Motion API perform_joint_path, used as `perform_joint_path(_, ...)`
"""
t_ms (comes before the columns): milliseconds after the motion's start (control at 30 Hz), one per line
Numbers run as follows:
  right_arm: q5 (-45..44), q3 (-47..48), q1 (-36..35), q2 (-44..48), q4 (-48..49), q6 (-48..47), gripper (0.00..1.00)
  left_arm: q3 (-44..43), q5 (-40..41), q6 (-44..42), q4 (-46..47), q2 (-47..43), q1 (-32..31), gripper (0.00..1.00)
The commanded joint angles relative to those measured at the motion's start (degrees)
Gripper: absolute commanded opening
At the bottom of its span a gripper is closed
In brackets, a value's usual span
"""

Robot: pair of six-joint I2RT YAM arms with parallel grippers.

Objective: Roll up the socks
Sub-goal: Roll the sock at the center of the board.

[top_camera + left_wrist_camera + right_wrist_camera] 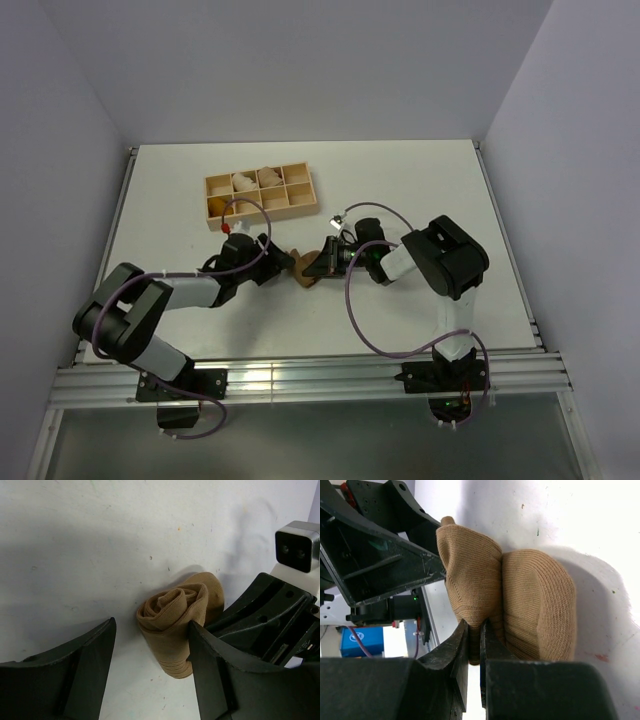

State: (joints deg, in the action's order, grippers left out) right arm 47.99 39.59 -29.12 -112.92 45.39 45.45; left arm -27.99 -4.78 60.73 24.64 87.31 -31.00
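The socks [303, 272] lie mid-table as a tan-brown rolled bundle between my two grippers. In the left wrist view the roll [172, 617] shows its spiral end. My left gripper [152, 630] is open around it: the right finger [210, 655] touches the roll's side, while the left finger [95, 655] stands apart from it. In the right wrist view my right gripper [474, 627] is shut on a fold of the sock fabric [475, 575], beside a rounded lobe [540, 605]. From above, the left gripper [283, 268] and right gripper [320, 266] meet at the bundle.
A wooden tray [262, 192] with several compartments stands behind the grippers, with pale rolled bundles [243, 183] in its back cells. The right gripper's body [265, 615] and its camera [297, 545] crowd the roll's right side. White walls enclose the table.
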Motion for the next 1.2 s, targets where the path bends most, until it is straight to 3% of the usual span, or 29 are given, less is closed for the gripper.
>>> perform_joint_path(0, -1.6, -3.1, 0.1, -3.4, -6.2, -0.1, 0.0, -1.2, -2.0, -1.0, 2.2, 1.5, -1.8, 0.65)
perform_joint_path(300, -1.4, -2.9, 0.2, -3.7, -6.9, -0.7, 0.0, -3.0, -0.5, -1.6, 1.5, 5.7, -3.6, 0.6)
perform_joint_path(600, -2.5, -2.7, 0.1, -1.9, -8.9, -3.3, 0.03, -3.2, 0.0, -1.8, 0.8, 7.0, -3.7, 0.34)
perform_joint_path(733, -6.0, -3.0, 0.1, 3.9, -13.3, -7.6, 0.21, -3.6, 0.7, -2.5, -0.5, 6.3, -3.7, 0.17)
perform_joint_path(900, -18.3, -2.2, -1.1, 15.4, -26.3, -17.4, 0.39, -4.7, 1.8, -2.9, -3.1, 5.5, -4.2, 0.03)
perform_joint_path(1067, -38.0, 0.6, -7.2, 27.5, -39.9, -25.0, 0.51, -6.2, 2.8, -3.9, -5.1, 5.4, -5.1, 0.02)
perform_joint_path(1167, -50.6, 3.6, -14.5, 29.7, -46.0, -28.2, 0.55, -6.6, 3.3, -4.2, -6.1, 5.4, -5.5, 0.02)
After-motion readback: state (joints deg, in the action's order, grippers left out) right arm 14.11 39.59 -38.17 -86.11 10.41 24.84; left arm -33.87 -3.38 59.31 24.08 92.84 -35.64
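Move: The bunched brown sock's middle lies about 4 cm to the right of the open left hand, 1 cm back and slightly below its fingertips. The right hand already pinches the sock, whose middle is roughly 1 cm ahead and 1 cm left of it, slightly below. From the left hand, the sock box stands some 16 cm ahead and 7 cm left, with the mustard sock in its near-left cell about 14 cm ahead and 17 cm left. While the right hand keeps its pinch almost in place, the left slides about 3.5 cm right onto the brown sock, staying low with hardly any turn, and once most of the way there closes its fingers on the near-upright folds, taking hold of the roll. Only then does the right hand open to about half, let go of the roll and rise some 3.5 cm while shifting about as far left, its fingertips tilting further down towards the table over the sock. ##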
